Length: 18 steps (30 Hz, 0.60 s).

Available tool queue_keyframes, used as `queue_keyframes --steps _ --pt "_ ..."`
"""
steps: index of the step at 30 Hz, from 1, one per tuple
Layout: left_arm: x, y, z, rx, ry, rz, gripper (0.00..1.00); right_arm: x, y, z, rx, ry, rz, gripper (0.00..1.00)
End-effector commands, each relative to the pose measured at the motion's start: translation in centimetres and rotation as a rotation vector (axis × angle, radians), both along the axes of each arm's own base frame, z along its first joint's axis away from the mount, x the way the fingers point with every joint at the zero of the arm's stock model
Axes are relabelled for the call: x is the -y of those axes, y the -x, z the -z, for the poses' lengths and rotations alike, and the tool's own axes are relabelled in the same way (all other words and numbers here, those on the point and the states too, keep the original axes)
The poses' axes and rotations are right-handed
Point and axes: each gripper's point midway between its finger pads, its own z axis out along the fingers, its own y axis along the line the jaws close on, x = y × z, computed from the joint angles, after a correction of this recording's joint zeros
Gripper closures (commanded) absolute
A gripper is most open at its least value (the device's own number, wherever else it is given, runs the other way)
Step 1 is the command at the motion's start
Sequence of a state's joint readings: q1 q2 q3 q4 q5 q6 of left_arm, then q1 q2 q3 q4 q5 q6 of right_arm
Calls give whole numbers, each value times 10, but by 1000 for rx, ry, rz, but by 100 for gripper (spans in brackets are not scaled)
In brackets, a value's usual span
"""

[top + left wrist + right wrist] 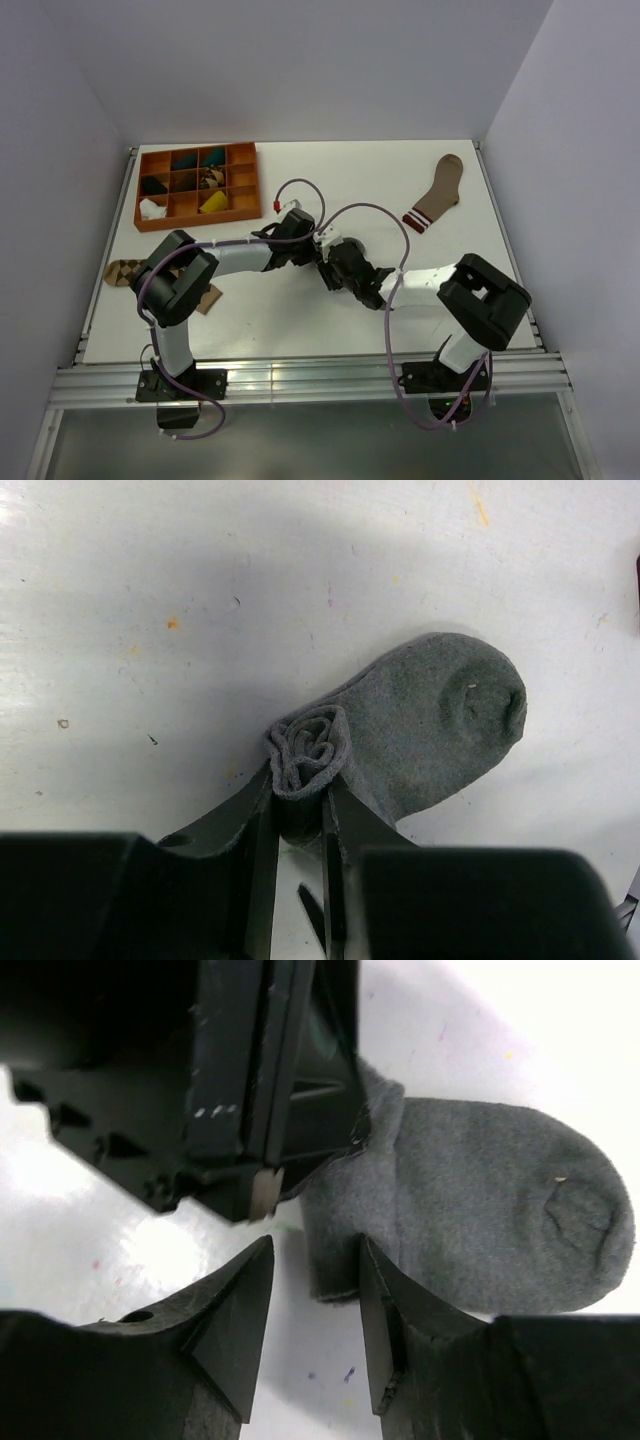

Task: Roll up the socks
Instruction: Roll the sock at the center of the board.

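A grey sock [440,730] lies flat on the white table, its cuff end wound into a tight roll [308,748]. My left gripper [300,778] is shut on that roll. In the right wrist view the same sock [490,1210] stretches to the right. My right gripper [316,1245] stands open around the roll's end, its right finger [385,1300] against the fabric and its left one apart. Both grippers meet mid-table in the top view, left gripper [305,246] and right gripper [340,272], and they hide the sock there. A black roll [152,185] and a white roll [151,209] lie in the tray.
An orange compartment tray [196,216] with several rolled socks stands at the back left. A brown sock with a striped cuff [438,190] lies at the back right. A diamond-patterned sock [122,272] lies at the left edge, partly under the left arm.
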State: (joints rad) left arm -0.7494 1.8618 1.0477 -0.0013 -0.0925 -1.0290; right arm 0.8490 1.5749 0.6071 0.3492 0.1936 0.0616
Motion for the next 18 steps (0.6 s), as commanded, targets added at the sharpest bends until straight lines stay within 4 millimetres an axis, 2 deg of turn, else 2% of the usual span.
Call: queue_keyframes --steps 1,2,4,5,8,10,11,13,14,17,18 --pt "-2 6 9 -21 -48 33 94 -2 -14 0 30 9 69 57" --pt "-3 7 8 -20 -46 32 94 0 -13 3 16 7 90 64" --pt "-2 7 6 -19 -42 34 94 3 -13 10 -1 20 117 72" --pt "-2 6 4 -15 -37 31 92 5 -12 14 -14 30 126 85" --pt "-1 6 -2 -6 -28 33 86 6 -9 21 -47 32 136 100" --pt "-1 5 -7 4 -18 25 79 3 -6 18 -64 -5 126 100" --pt "-4 4 -12 18 -15 17 68 -2 -1 18 -90 -36 98 100" --pt "-6 3 -18 33 -15 5 57 2 -2 17 -126 -77 99 100" --pt "-7 2 -23 43 -11 -1 47 -4 2 12 -162 -131 79 100" --pt "-12 -2 -35 71 6 -26 33 0 -1 6 -240 -245 92 100" --pt "-13 -2 -37 71 16 -35 32 -5 8 5 -299 -298 43 100"
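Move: My left fingers are still pinching the rolled cuff of the grey sock, its middle about 1 cm to their right and 1 cm below. From my right hand, open just short of it, that roll lies about 3 cm ahead and 1 cm left. The flat toe part lies some 5 cm ahead and 7 cm right of my right hand, 2 cm lower; the striped brown sock is roughly 19 cm ahead and 30 cm right. I ease my right hand about 1 cm forward onto the near end of the grey roll and shut its fingers fully, pinching the roll's edge. Once they are shut, I open my left fingers wide, let go of the roll and draw that hand about 1 cm up and 1 cm left, while my right wrist tilts some 10 degrees. ##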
